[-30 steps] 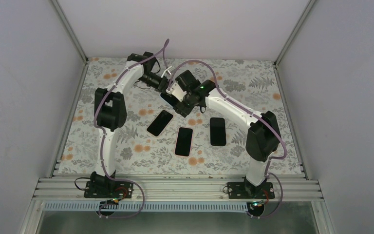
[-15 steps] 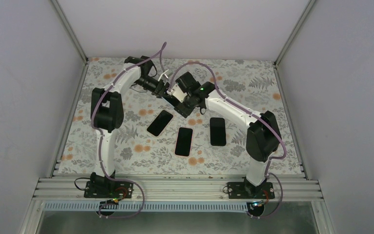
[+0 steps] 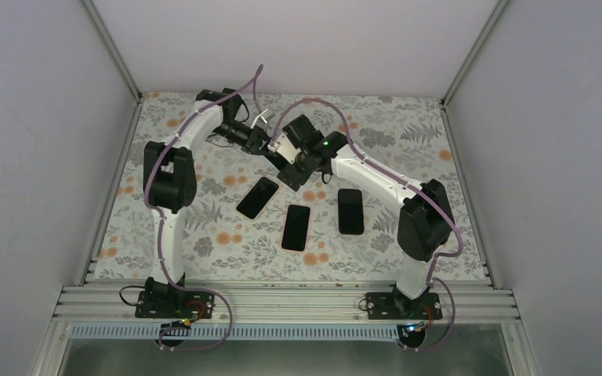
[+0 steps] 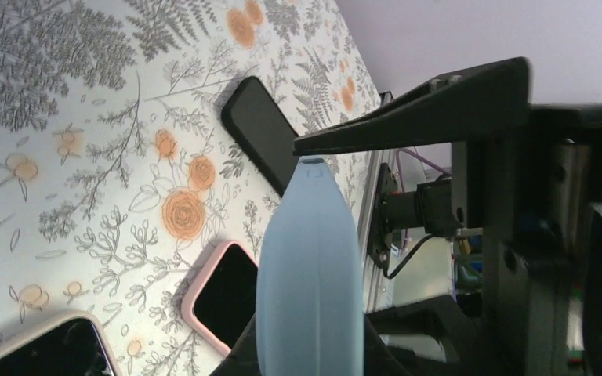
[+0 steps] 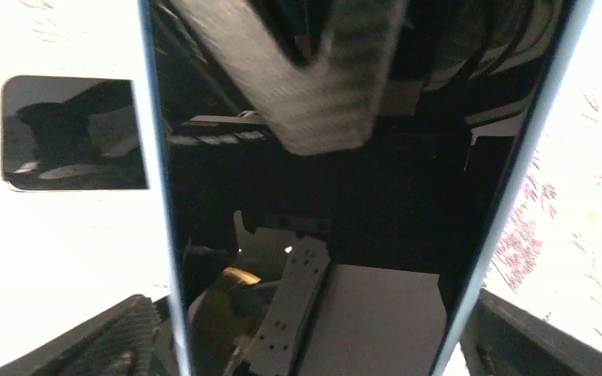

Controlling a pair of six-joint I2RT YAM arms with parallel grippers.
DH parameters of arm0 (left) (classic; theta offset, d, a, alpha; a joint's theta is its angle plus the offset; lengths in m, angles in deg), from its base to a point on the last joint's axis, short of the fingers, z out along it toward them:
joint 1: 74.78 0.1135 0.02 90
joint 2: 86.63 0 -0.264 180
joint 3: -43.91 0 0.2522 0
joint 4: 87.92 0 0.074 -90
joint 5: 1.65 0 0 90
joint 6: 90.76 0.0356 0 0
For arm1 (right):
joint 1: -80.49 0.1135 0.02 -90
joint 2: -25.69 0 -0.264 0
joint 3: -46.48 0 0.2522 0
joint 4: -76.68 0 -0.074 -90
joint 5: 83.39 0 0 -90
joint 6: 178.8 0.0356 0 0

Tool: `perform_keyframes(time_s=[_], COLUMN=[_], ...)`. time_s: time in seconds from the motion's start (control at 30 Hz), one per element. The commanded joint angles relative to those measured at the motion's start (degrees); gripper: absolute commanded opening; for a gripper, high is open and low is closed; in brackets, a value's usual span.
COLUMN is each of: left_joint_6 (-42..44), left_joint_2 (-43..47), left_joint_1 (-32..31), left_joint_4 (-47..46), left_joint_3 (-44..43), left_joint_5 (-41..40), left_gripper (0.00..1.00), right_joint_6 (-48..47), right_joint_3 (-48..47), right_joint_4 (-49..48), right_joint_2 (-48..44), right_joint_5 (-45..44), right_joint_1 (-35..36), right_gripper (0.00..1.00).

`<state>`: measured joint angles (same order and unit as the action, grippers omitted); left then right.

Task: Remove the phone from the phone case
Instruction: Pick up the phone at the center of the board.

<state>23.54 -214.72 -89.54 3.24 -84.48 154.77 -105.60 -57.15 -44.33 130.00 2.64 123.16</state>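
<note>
Above the back of the floral table [image 3: 407, 133] the two arms meet. My right gripper [image 5: 313, 329] is wide open around the width of the phone [image 5: 345, 180], with dark fingers [image 5: 117, 337] at both long sides. The phone's glossy black screen fills the right wrist view, with the light blue phone case [image 5: 534, 117] showing along its edges. My left gripper [image 4: 310, 352] is shut on a bulging edge of the light blue phone case [image 4: 310, 258], seen edge-on. In the top view the left gripper [image 3: 269, 148] and right gripper [image 3: 288, 168] nearly touch.
Three other phones lie on the table in front of the grippers: a cream-cased one [image 3: 257, 197], a pink-cased one [image 3: 296, 226] and a black one [image 3: 350, 211]. White walls close the left, right and back sides. A metal rail [image 3: 282, 301] runs along the near edge.
My left gripper has closed on the blue case edge and its arm has drawn slightly back and left. The right gripper has opened wider, letting go of the phone.
</note>
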Motion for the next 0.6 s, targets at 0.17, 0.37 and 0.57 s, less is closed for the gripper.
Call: perform_keyframes(time_s=[0.17, 0.37, 0.57], left_joint_6=[12.89, 25.63, 29.65], left_joint_2=[7.86, 19.07, 25.69], left_joint_1=[-0.44, -0.55, -1.38], left_joint_4=[0.46, 0.38, 0.33], left_joint_3=[2.73, 10.84, 15.09], left_joint_5=[-3.91, -13.17, -16.94], left_gripper=[0.02, 0.02, 0.02], right_joint_6=[-7.37, -15.49, -16.18], right_joint_3=[3.36, 10.03, 8.35], right_joint_4=[9.37, 12.14, 12.71], right_joint_2=[-7.36, -13.49, -9.53], right_joint_5=[18.47, 27.77, 33.14], right_joint_1=[-5.62, -9.5, -9.98], right_gripper=[1.0, 1.0, 0.99])
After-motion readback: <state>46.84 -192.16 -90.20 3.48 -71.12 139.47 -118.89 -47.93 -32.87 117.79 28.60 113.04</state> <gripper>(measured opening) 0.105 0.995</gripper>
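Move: The blue-cased phone is already up in the air between both hands. Its middle is about 3 cm back, 3 cm right and 2 cm below the left hand, and some 3 cm ahead, 3 cm left and 1 cm above the right. On the board, roughly 15 cm below the right hand, the pale-cased phone lies level and 8 cm left, the pink-cased one 8 cm back and 1 cm right, the black phone 4 cm back and 15 cm right. The blue-cased phone passes wholly to the left hand, which keeps it pinched across its thickness near one end. The right fingers spread from its side edges to fully open and draw away back and to the right, about 9 cm, tilting. The left hand then carries it back, up and somewhat left, some 9 cm in all, rolling it roughly 30 degrees. ##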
